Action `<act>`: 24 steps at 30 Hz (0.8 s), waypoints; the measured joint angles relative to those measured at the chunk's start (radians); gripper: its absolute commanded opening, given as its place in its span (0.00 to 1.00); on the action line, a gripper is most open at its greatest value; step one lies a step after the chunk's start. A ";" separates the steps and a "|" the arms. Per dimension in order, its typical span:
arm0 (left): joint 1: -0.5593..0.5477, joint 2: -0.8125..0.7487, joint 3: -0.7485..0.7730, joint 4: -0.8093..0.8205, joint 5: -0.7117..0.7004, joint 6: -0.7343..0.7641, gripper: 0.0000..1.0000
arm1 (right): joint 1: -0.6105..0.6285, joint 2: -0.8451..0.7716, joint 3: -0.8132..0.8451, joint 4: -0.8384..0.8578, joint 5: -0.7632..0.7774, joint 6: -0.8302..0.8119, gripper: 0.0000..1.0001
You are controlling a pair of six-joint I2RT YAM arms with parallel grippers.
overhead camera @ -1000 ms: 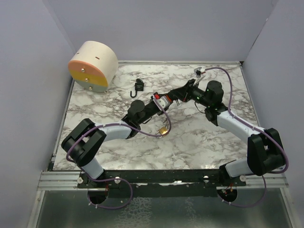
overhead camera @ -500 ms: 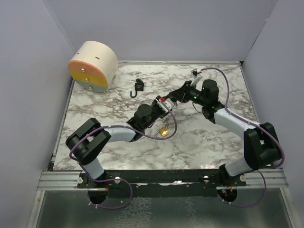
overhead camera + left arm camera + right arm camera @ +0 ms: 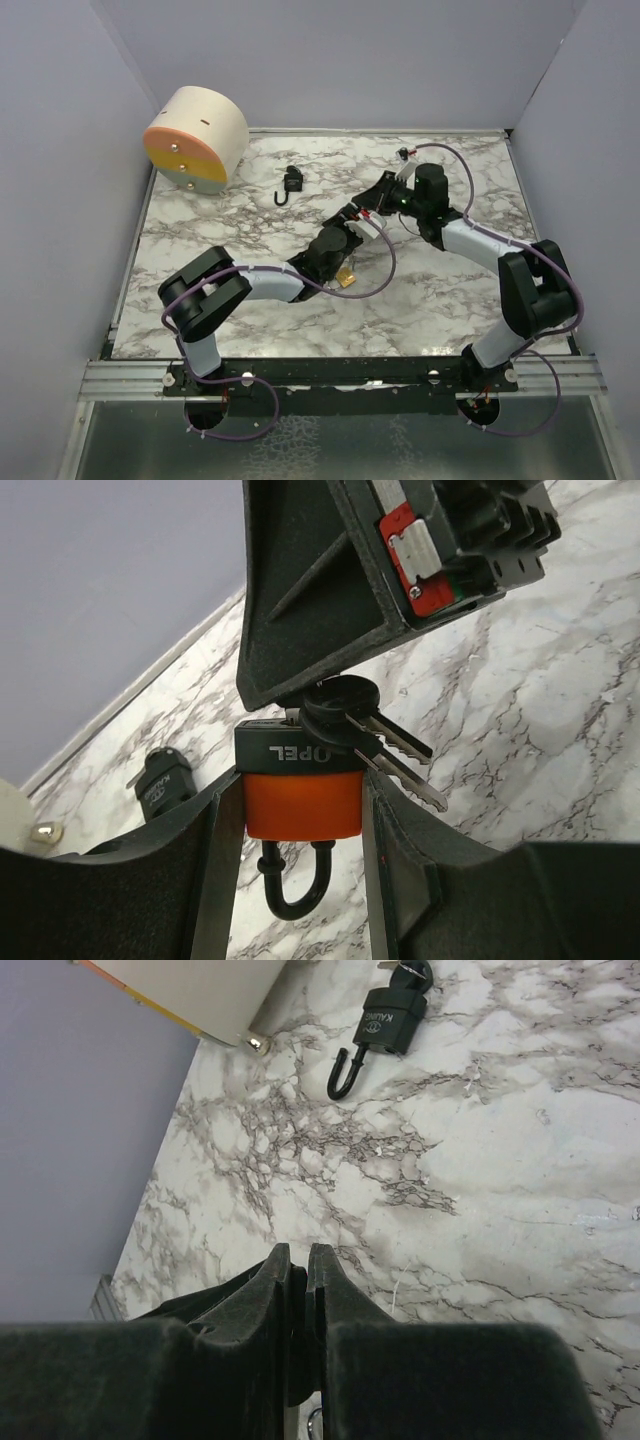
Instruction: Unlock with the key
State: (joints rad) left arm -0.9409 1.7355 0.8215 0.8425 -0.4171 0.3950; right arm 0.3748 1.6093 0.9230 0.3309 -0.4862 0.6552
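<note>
An orange and black padlock [image 3: 300,800] hangs between the fingers [image 3: 215,870] of my left gripper [image 3: 300,810], which is shut on its sides. Its black shackle [image 3: 295,880] points down, one leg out of the body. The key's black head [image 3: 335,695] sits in the lock's top, with spare keys [image 3: 400,755] dangling beside it. My right gripper [image 3: 298,1260] is shut on that key head from above. In the top view the left gripper [image 3: 352,216] and right gripper [image 3: 372,203] meet above the table's middle.
A black padlock [image 3: 291,181] with its shackle swung open lies at the back, also in the right wrist view [image 3: 388,1015]. A small brass padlock [image 3: 345,278] lies under the left arm. A round cream and orange box [image 3: 196,138] stands in the back left corner.
Both arms have come down together, keeping hold of padlock and key. The left wrist has moved closer over the brass padlock, and the right elbow has swung inward.
</note>
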 measured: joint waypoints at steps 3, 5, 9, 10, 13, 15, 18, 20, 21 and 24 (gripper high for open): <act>-0.012 0.021 0.022 -0.008 -0.056 0.009 0.00 | 0.000 0.018 0.013 0.001 0.001 0.023 0.01; -0.020 0.027 0.024 -0.013 -0.079 0.011 0.00 | 0.000 0.023 0.013 -0.001 0.000 0.031 0.01; -0.027 0.027 0.041 -0.045 -0.103 0.008 0.00 | 0.000 0.023 0.013 0.004 -0.001 0.040 0.03; -0.027 0.027 0.050 -0.059 -0.109 0.005 0.00 | 0.000 0.019 0.009 0.011 0.002 0.040 0.06; -0.028 0.027 0.070 -0.079 -0.111 -0.014 0.00 | 0.000 -0.005 -0.010 0.034 0.024 0.039 0.23; -0.028 0.027 0.093 -0.098 -0.104 -0.040 0.00 | 0.000 -0.026 -0.021 0.038 0.035 0.035 0.34; -0.021 0.027 0.128 -0.122 -0.078 -0.091 0.00 | 0.000 -0.074 -0.038 0.040 0.056 0.029 0.49; -0.013 0.025 0.146 -0.128 -0.056 -0.124 0.00 | 0.002 -0.101 -0.047 0.041 0.067 0.019 0.56; -0.010 0.025 0.154 -0.130 -0.044 -0.138 0.00 | 0.000 -0.122 -0.050 0.036 0.076 0.020 0.58; 0.002 0.024 0.172 -0.136 -0.011 -0.183 0.00 | -0.015 -0.169 -0.053 0.014 0.092 0.013 0.62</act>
State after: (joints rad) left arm -0.9394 1.7599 0.9936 0.7063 -0.4278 0.2123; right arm 0.3595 1.4403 0.8700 0.3447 -0.3946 0.6682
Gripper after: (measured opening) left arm 0.455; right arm 0.583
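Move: The right hand pinches the key's black head; the orange padlock it serves, held in the left fingers, lies about 2 cm ahead, 3 cm left and 2 cm below. From the right hand, the black padlock is on the table some 13 cm ahead and 16 cm left, the gold padlock about 12 cm back and 3 cm left, both roughly 15 cm below. From the left hand, the key is about 2 cm back, 3 cm right and 2 cm above. The right fingers let go of the key's head, opening from nearly shut to a bit over half. After a small dip the right hand climbs about 5 cm and drifts some 2 cm right, backing off the padlock. The left keeps its grip on the orange padlock, carrying it up and right, slightly forward, about 4 cm in all, while rolling its left side down some 10 degrees. ##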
